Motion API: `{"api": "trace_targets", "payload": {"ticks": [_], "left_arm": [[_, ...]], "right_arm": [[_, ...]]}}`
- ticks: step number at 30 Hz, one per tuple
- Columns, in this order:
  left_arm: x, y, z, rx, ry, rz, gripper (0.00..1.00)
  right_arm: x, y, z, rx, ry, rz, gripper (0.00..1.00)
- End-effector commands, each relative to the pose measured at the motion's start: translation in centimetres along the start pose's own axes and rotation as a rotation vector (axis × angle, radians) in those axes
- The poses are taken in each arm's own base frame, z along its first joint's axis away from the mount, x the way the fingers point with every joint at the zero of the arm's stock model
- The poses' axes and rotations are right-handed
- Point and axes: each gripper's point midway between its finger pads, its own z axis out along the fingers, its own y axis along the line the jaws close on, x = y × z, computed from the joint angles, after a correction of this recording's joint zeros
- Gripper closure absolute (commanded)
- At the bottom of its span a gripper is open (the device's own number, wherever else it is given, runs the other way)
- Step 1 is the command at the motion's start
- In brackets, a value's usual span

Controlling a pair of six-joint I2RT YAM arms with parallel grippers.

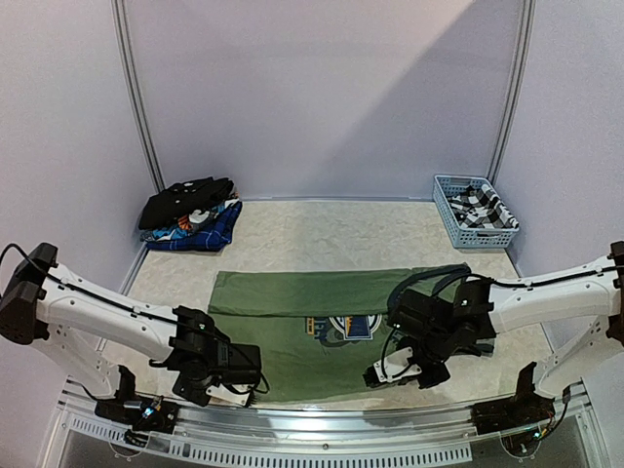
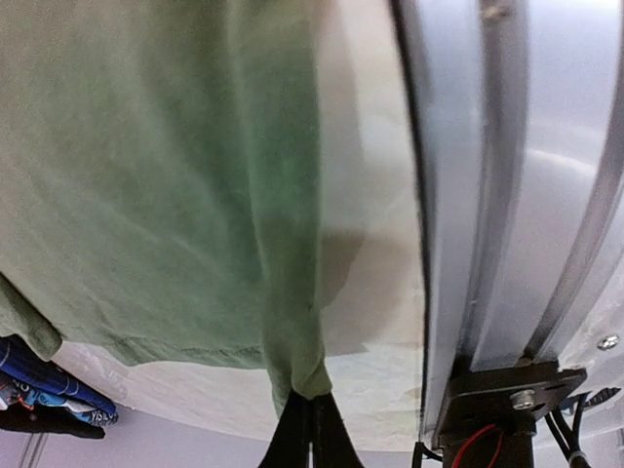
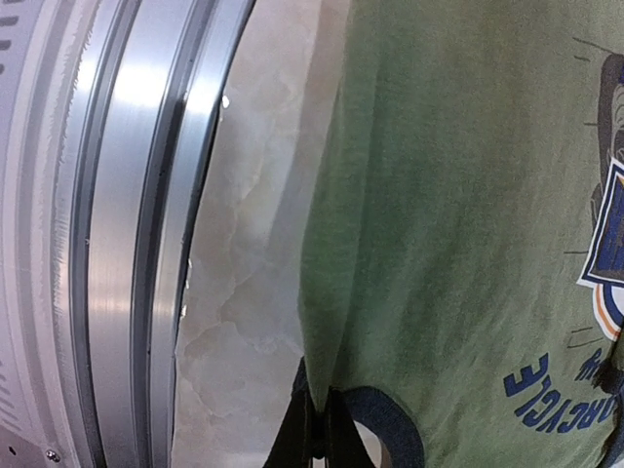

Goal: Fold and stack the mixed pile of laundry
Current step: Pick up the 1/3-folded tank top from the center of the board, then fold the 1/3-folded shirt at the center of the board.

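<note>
An olive-green T-shirt (image 1: 302, 336) with a blue-yellow logo (image 1: 353, 328) lies spread across the table's middle, its far part folded over. My left gripper (image 1: 234, 392) is shut on the shirt's near left corner; in the left wrist view (image 2: 312, 405) the green cloth (image 2: 175, 195) is pinched between the black fingers. My right gripper (image 1: 382, 372) is shut on the near right edge; its wrist view (image 3: 327, 414) shows the fabric (image 3: 458, 195) clamped beside the dark collar trim (image 3: 395, 424). More of the laundry pile (image 1: 190, 214), black and blue print pieces, sits at the back left.
A light-blue lattice basket (image 1: 447, 210) at the back right holds a black-white check piece (image 1: 480, 207). The metal rail (image 1: 322, 419) of the table's near edge runs just in front of both grippers. White walls close in the back and sides.
</note>
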Motion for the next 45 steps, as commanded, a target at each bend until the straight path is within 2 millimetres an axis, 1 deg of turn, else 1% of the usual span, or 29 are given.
{"api": "trace_targets", "payload": {"ticks": [1, 6, 10, 16, 21, 26, 29, 32, 36, 40, 45], "left_arm": [[0.5, 2.6, -0.7, -0.048, -0.029, -0.121, 1.0], [1.5, 4.3, -1.2, -0.074, -0.051, -0.203, 1.0], [2.3, 5.4, -1.5, -0.093, -0.06, -0.26, 1.0], [3.0, 7.1, -1.6, -0.111, -0.048, -0.323, 1.0], [2.8, 8.7, -1.1, -0.117, -0.024, -0.357, 1.0], [2.4, 11.1, 0.0, -0.122, -0.016, -0.431, 1.0], [2.0, 12.1, 1.0, -0.112, 0.008, -0.463, 1.0], [2.2, 13.0, 1.9, -0.12, 0.042, -0.49, 1.0], [2.7, 14.2, 2.1, -0.123, 0.063, -0.529, 1.0], [3.4, 14.6, 2.2, -0.118, 0.068, -0.56, 1.0], [3.6, 15.0, 2.3, -0.112, 0.075, -0.578, 1.0]], "right_arm": [[0.3, -1.6, -1.5, 0.044, 0.002, 0.049, 1.0], [0.4, -4.5, -3.2, 0.095, -0.022, 0.129, 1.0], [0.7, -5.8, -3.6, 0.1, -0.027, 0.168, 1.0], [0.9, -6.6, -3.0, 0.094, -0.021, 0.188, 1.0], [1.1, -8.6, -3.1, 0.127, -0.021, 0.24, 1.0], [1.6, -10.9, -3.0, 0.14, -0.021, 0.299, 1.0], [1.9, -11.8, -2.5, 0.131, -0.011, 0.331, 1.0], [2.2, -12.5, -2.0, 0.128, 0.006, 0.35, 1.0], [2.7, -13.6, -1.4, 0.129, 0.027, 0.387, 1.0], [3.4, -14.3, -0.8, 0.127, 0.045, 0.425, 1.0], [4.2, -15.0, -0.3, 0.132, 0.062, 0.467, 1.0]]}}
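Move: I already hold the tank top's near edge, one end in each hand, some 2 to 3 cm off the table. From my left hand the near edge of the folded-over far flap lies about 17 cm straight ahead, the emblem about 14 cm ahead and 21 cm right, the folded pile some 36 cm ahead and 14 cm left. From my right hand that flap edge is about 16 cm straight ahead, the emblem 13 cm ahead and 4 cm left, and dark armhole trim roughly 5 cm right and 2 cm ahead. Keeping both pinches shut, I carry the near edge forward about 14 cm with both hands together, over the emblem towards the edge of the far flap, in a low arc that lifts some 3 cm and comes back down. On the way my left hand swings about 25 degrees counter-clockwise, its fingertips also swinging forward, and my right turns about as far clockwise. ##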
